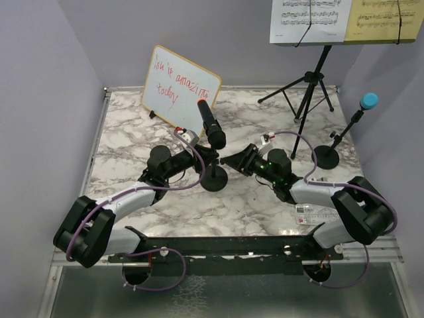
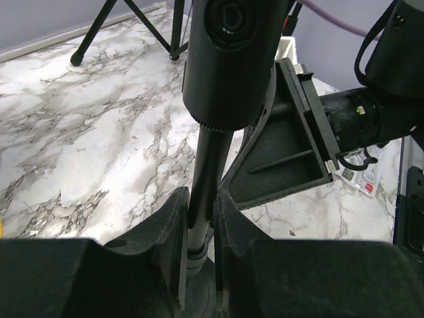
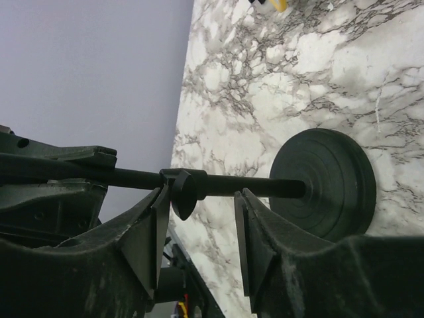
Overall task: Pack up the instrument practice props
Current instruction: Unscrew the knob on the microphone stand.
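Observation:
A black microphone [image 1: 213,127] [image 2: 232,59] sits tilted in a small black mic holder whose round base [image 1: 213,179] [image 3: 324,182] rests mid-table. My left gripper [image 1: 207,158] [image 2: 201,199] is shut on the holder's thin pole [image 2: 204,172]. From the right, my right gripper [image 1: 232,161] [image 3: 202,195] stands open with its fingers spaced along the same pole, its left finger beside the clamp knob [image 3: 182,193]. A blue microphone [image 1: 368,101] stands in a second holder [image 1: 326,157] at the right. White sheet music [image 1: 310,20] and yellow sheet music [image 1: 384,20] rest on the tripod music desk [image 1: 308,89] at the back right.
A wood-framed whiteboard [image 1: 179,86] with red writing leans at the back left. A flat clear pack of small parts lies by the right arm near the front edge. Walls close in on the left, back and right of the marble table [image 1: 126,152].

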`<state>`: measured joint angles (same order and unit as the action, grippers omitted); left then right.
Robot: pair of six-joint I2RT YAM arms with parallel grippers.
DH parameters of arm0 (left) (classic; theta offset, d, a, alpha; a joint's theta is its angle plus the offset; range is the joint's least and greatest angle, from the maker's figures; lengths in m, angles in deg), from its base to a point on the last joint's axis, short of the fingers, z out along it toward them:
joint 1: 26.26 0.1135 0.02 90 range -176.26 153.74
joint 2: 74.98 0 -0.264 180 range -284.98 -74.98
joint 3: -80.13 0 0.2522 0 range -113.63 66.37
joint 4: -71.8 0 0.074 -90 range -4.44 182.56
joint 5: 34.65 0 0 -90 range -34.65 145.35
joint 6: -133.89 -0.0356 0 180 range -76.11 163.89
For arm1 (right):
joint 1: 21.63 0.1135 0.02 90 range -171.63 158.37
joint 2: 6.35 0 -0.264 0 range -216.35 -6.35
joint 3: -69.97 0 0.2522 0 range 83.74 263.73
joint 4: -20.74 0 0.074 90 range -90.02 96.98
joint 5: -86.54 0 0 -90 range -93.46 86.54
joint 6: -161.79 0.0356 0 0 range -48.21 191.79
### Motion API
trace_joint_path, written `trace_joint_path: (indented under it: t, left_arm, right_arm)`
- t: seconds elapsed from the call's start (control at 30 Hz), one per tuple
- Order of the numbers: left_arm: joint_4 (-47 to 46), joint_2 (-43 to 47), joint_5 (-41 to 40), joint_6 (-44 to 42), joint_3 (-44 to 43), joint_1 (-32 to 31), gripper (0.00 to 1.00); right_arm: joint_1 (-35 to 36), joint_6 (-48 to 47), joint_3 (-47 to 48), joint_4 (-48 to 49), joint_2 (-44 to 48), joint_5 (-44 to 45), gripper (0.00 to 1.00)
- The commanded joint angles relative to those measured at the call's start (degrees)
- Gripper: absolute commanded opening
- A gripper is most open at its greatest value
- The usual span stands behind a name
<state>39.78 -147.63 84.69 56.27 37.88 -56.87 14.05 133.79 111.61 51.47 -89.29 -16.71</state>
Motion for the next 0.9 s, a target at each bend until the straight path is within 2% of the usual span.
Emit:
trace_joint_path:
  t: [0.0, 0.33, 0.63, 0.77, 0.87]
  left_arm:
    - [1.4, 0.8, 3.2, 1.7, -1.0, -0.8, 0.00]
    - [1.4, 0.8, 3.2, 1.6, -1.0, -0.9, 0.00]
    - [1.4, 1.0, 3.2, 1.7, -1.0, -0.9, 0.00]
    - [1.4, 1.2, 3.2, 1.7, -1.0, -0.8, 0.00]
    - [1.5, 1.2, 3.2, 1.7, -1.0, -0.9, 0.00]
  right_arm:
    - [-0.8, 8.0, -1.7, 12.1, -4.0, -4.1, 0.47]
    - [-1.3, 11.4, -1.0, 19.6, -8.7, -7.9, 0.38]
    - [-2.0, 13.1, -1.6, 25.9, -12.0, -10.6, 0.18]
    - [-2.2, 9.5, -0.9, 27.5, -12.8, -12.2, 0.07]
    - [-2.2, 1.8, 0.1, 26.7, -12.5, -14.5, 0.01]
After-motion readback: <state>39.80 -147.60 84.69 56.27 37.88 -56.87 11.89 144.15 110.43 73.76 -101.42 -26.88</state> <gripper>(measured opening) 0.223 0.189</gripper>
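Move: The knob on the microphone stand is about 2 cm to the right hand's left, level with it fore and aft, and 1 cm above. The stand's pole is some 2 cm farther left than the knob, and its round base sits about 4 cm left of the hand and 11 cm below. From the left hand, which keeps gripping the pole higher up, the knob is about 2 cm right, 1 cm back and 6 cm below. The right hand eases about 1.5 cm left, rolls some 10 degrees and closes its fingers, pinching the knob. ##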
